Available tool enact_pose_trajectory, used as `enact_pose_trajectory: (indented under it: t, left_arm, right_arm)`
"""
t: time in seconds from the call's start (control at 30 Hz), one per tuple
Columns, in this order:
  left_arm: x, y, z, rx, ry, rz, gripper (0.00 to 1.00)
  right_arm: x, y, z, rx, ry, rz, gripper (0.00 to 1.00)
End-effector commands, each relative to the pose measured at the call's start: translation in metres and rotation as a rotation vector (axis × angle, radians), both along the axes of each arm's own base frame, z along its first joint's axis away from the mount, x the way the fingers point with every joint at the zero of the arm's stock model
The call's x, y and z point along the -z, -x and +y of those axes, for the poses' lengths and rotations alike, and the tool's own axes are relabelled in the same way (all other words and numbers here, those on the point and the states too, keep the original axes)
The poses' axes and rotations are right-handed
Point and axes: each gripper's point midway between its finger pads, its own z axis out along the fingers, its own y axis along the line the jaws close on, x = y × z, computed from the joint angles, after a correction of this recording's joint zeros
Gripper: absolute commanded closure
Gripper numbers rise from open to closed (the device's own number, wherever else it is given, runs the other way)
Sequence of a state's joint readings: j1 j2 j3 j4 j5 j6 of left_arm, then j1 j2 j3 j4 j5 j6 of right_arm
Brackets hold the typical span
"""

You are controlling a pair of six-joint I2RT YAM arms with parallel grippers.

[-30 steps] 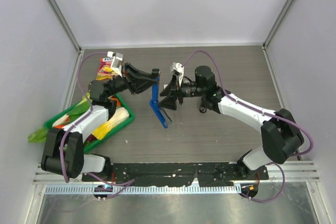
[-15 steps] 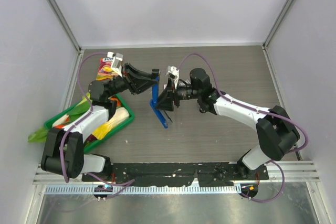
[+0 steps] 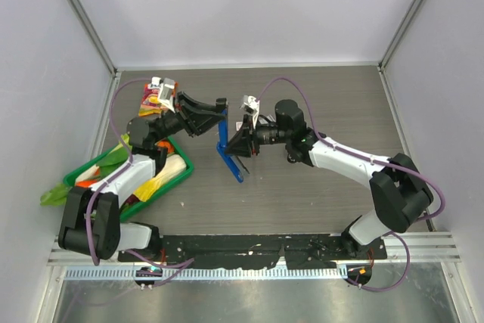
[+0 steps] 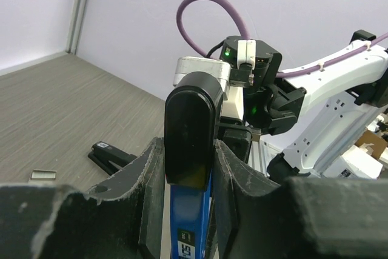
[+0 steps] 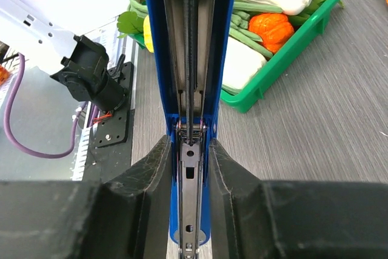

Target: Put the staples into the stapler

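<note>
The blue stapler (image 3: 222, 135) stands opened up between both grippers at mid-table. My left gripper (image 3: 221, 106) is shut on its upper arm, the black end cap (image 4: 193, 131) sitting between the pads. My right gripper (image 3: 234, 144) is shut on the stapler's lower part; in the right wrist view the pads (image 5: 156, 165) press on the blue sides by the hinge, with the open metal channel (image 5: 189, 59) running away from me. The staples (image 4: 43, 175) lie as a small silvery strip on the table, seen best in the left wrist view.
A green tray (image 3: 181, 175) of toy vegetables sits at the left, beside the left arm. A red and orange packet (image 3: 151, 96) lies behind it. A small black stapler (image 4: 112, 154) rests on the table near the staples. Grey walls close in three sides.
My right gripper has closed from wide open onto the blue stapler's lower part. The left gripper has kept its hold.
</note>
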State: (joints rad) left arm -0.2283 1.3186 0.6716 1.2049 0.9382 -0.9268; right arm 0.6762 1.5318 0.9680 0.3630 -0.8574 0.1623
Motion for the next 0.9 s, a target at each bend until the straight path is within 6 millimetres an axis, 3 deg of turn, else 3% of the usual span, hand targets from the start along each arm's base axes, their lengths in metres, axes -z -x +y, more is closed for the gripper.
enact_pose_trajectory:
  t: [0.0,0.13,0.23,0.37,0.4,0.63,0.7,0.73,0.87]
  left_arm:
    - [-0.025,-0.006,0.019,-0.126,0.050,-0.096,0.89]
    - [-0.028,-0.013,0.036,-0.191,0.060,-0.099,0.88]
    - [-0.030,-0.017,0.045,-0.229,0.066,-0.096,0.82]
    - [-0.029,-0.021,0.055,-0.257,0.044,-0.083,0.38]
    - [-0.027,-0.020,0.055,-0.251,0.031,-0.079,0.33]
    - [-0.020,-0.019,0.074,-0.290,-0.022,-0.037,0.12]
    - [-0.018,-0.026,0.096,-0.359,-0.041,-0.022,0.08]
    - [-0.012,-0.026,0.101,-0.365,-0.056,0.024,0.00]
    - [-0.004,-0.034,0.134,-0.482,-0.114,0.087,0.00]
  right_arm:
    - [-0.043,-0.012,-0.010,0.082,-0.093,-0.110,0.99]
    - [-0.055,-0.018,-0.018,0.127,-0.120,-0.109,0.99]
    - [-0.060,-0.024,-0.025,0.159,-0.126,-0.114,0.99]
    - [-0.060,-0.032,-0.030,0.196,-0.097,-0.140,0.99]
    - [-0.061,-0.035,-0.032,0.216,-0.090,-0.148,0.99]
    - [-0.036,-0.058,-0.042,0.346,0.024,-0.139,0.99]
    - [-0.022,-0.065,-0.042,0.381,0.087,-0.127,0.99]
    - [-0.015,-0.072,-0.044,0.428,0.124,-0.127,0.99]
    - [0.022,-0.083,-0.035,0.515,0.291,-0.111,0.99]
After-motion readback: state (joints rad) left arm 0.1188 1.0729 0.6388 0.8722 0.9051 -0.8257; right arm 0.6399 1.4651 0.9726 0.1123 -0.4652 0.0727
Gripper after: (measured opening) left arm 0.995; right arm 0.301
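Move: Just below the left hand, which grips its black head end, the opened blue stapler has its middle about 10 cm down, 4 cm back and 3 cm right; the green vegetable basket lies some 30 cm left, 7 cm back. The right hand already pinches the stapler near its hinge; the staples lie on the table about 18 cm ahead, 5 cm right and 21 cm below, their box 17 cm ahead and 2 cm right, the black stapler 10 cm ahead and 20 cm right. Drawing apart, the two hands first rise slightly; the left then opens wide, frees the stapler's head and retreats about 11 cm left and a little forward, turning counter-clockwise. Keeping its pinch near the hinge, the right hand carries the stapler forward and right towards the staples, first up a couple of cm, then some 5 cm down, swinging clockwise about 20 degrees with its fingertips dipping. ##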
